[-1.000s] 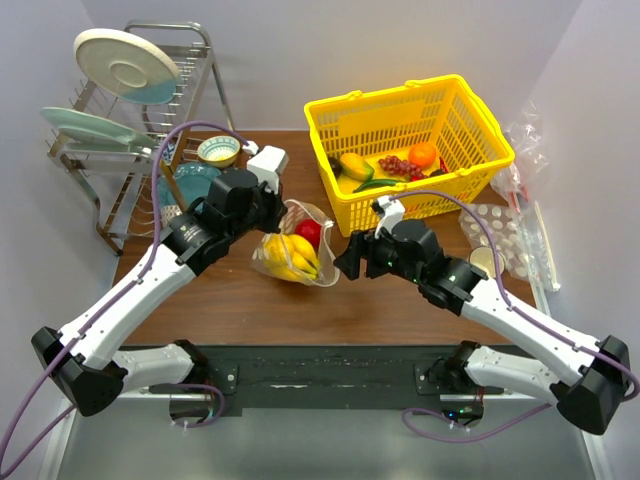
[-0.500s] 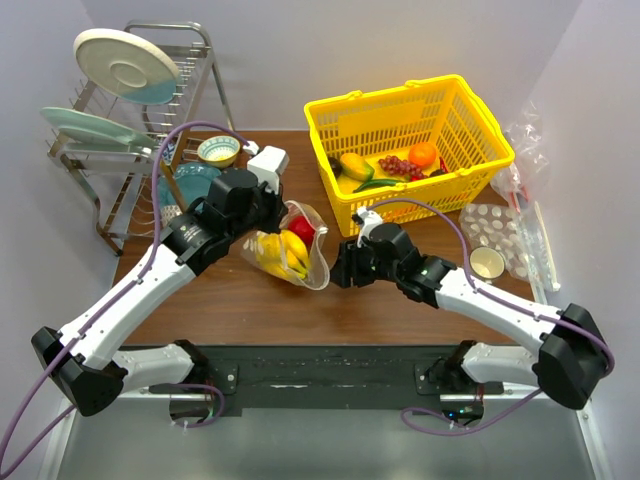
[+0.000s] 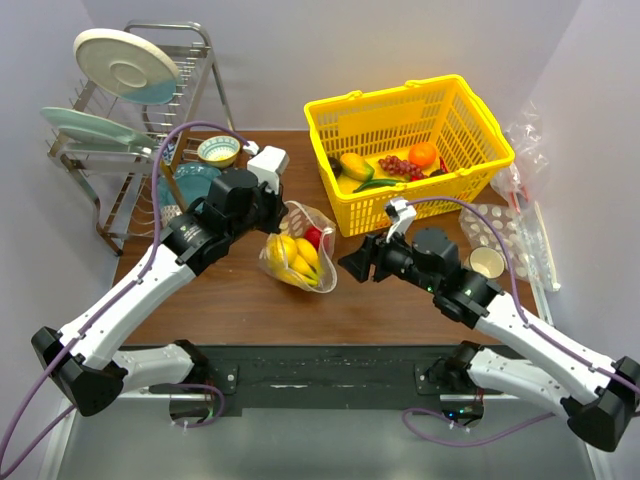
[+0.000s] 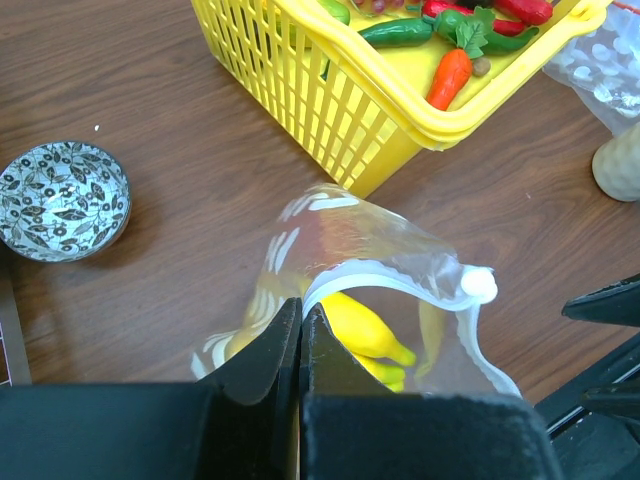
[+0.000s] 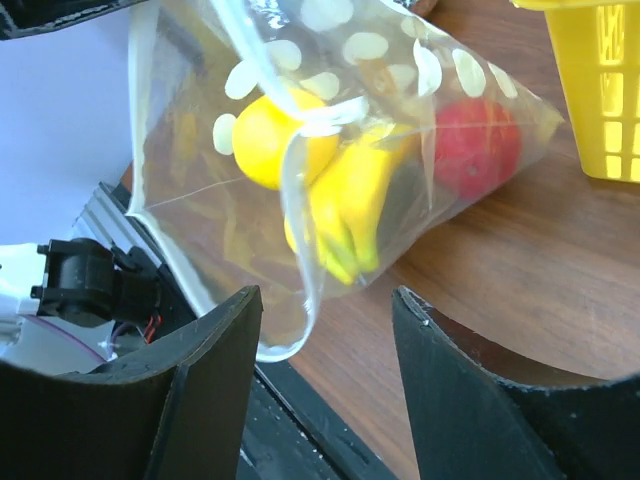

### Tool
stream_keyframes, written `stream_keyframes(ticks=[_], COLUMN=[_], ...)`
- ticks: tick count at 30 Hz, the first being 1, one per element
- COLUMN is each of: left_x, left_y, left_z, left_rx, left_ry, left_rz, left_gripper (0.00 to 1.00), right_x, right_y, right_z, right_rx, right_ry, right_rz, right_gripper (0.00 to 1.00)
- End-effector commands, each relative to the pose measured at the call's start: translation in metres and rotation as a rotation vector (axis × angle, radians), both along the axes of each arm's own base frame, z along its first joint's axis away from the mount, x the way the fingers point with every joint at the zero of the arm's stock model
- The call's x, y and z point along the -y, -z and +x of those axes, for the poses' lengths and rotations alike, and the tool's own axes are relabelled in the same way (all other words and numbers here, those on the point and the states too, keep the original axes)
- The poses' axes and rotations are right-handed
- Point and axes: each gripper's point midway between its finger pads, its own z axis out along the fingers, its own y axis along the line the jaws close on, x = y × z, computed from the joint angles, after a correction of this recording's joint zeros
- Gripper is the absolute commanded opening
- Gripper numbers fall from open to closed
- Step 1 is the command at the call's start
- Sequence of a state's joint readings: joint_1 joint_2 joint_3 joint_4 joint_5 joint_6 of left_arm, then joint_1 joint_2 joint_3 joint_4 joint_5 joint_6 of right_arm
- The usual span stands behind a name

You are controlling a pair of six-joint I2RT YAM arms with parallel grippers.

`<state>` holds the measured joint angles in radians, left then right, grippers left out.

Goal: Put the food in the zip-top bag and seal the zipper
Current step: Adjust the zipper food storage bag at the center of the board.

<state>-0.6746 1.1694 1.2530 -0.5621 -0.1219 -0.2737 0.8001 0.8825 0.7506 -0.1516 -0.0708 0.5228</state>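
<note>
The zip-top bag (image 3: 300,250) hangs above the table from my left gripper (image 3: 283,208). That gripper (image 4: 301,310) is shut on the bag's whitish zipper (image 4: 380,280) near one end. The mouth gapes open, with a white slider (image 4: 478,283) at its far end. Inside are the yellow banana bunch (image 5: 350,205), a round yellow piece (image 5: 270,140) and a red fruit (image 5: 475,145). My right gripper (image 3: 350,265) stands open just right of the bag; its jaws (image 5: 325,310) hold nothing, and the bag's lower corner hangs by the left finger. The mango-like fruit (image 3: 355,165) and the dark green vegetable (image 3: 375,185) lie in the yellow basket (image 3: 420,205).
A dish rack (image 3: 130,120) with plates stands at the back left, with a patterned bowl (image 3: 218,150) beside it. Right of the basket are a cup (image 3: 486,262), a blister tray (image 3: 500,225) and a heap of thin plastic (image 3: 525,150). Grapes and an orange are also in the basket.
My right gripper moved in against the bag's right side, then drew back to the right. The bag's mouth has narrowed and the bag hangs more upright. The left arm has held still.
</note>
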Motion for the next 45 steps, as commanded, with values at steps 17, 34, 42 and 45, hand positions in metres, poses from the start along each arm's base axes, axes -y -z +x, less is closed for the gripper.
stream_keyframes(ticks=[17, 34, 42, 45], left_x=[0.013, 0.012, -0.016, -0.02], left_y=[-0.018, -0.005, -0.046, -0.046], left_z=[0.009, 0.002, 0.002, 0.001], left_rx=[0.052, 0.014, 0.109, 0.109], left_ry=[0.01, 0.02, -0.068, -0.071], left_rz=[-0.073, -0.058, -0.039, -0.016], left_gripper=[0.0, 0.0, 0.0, 0.0], right_x=[-0.043, 0.002, -0.014, -0.017], right_y=[0.065, -0.123, -0.041, -0.018], right_z=[-0.002, 0.014, 0.02, 0.018], right_rx=[-0.148, 0.159, -0.006, -0.058], right_ry=[-0.166, 0.007, -0.011, -0.013], right_rz=[-0.092, -0.074, -0.156, -0.148], right_gripper=[0.54, 0.0, 0.0, 0.0])
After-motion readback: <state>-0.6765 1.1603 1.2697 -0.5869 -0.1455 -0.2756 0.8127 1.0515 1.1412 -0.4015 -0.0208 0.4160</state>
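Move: The bag's free rim hangs about 4 cm left of the right hand, 1 cm back and 8 cm below. The bananas in the bag lie some 14 cm left, 4 cm ahead and 13 cm down; the yellow basket's middle about 28 cm ahead, 14 cm right and 12 cm lower. From the left hand, already pinching the opposite rim, the free rim is roughly 15 cm right, 10 cm back and 12 cm below. Right hand sinks about 9 cm, pinches the bag's free rim, jerks up some 20 cm, then dips again. ##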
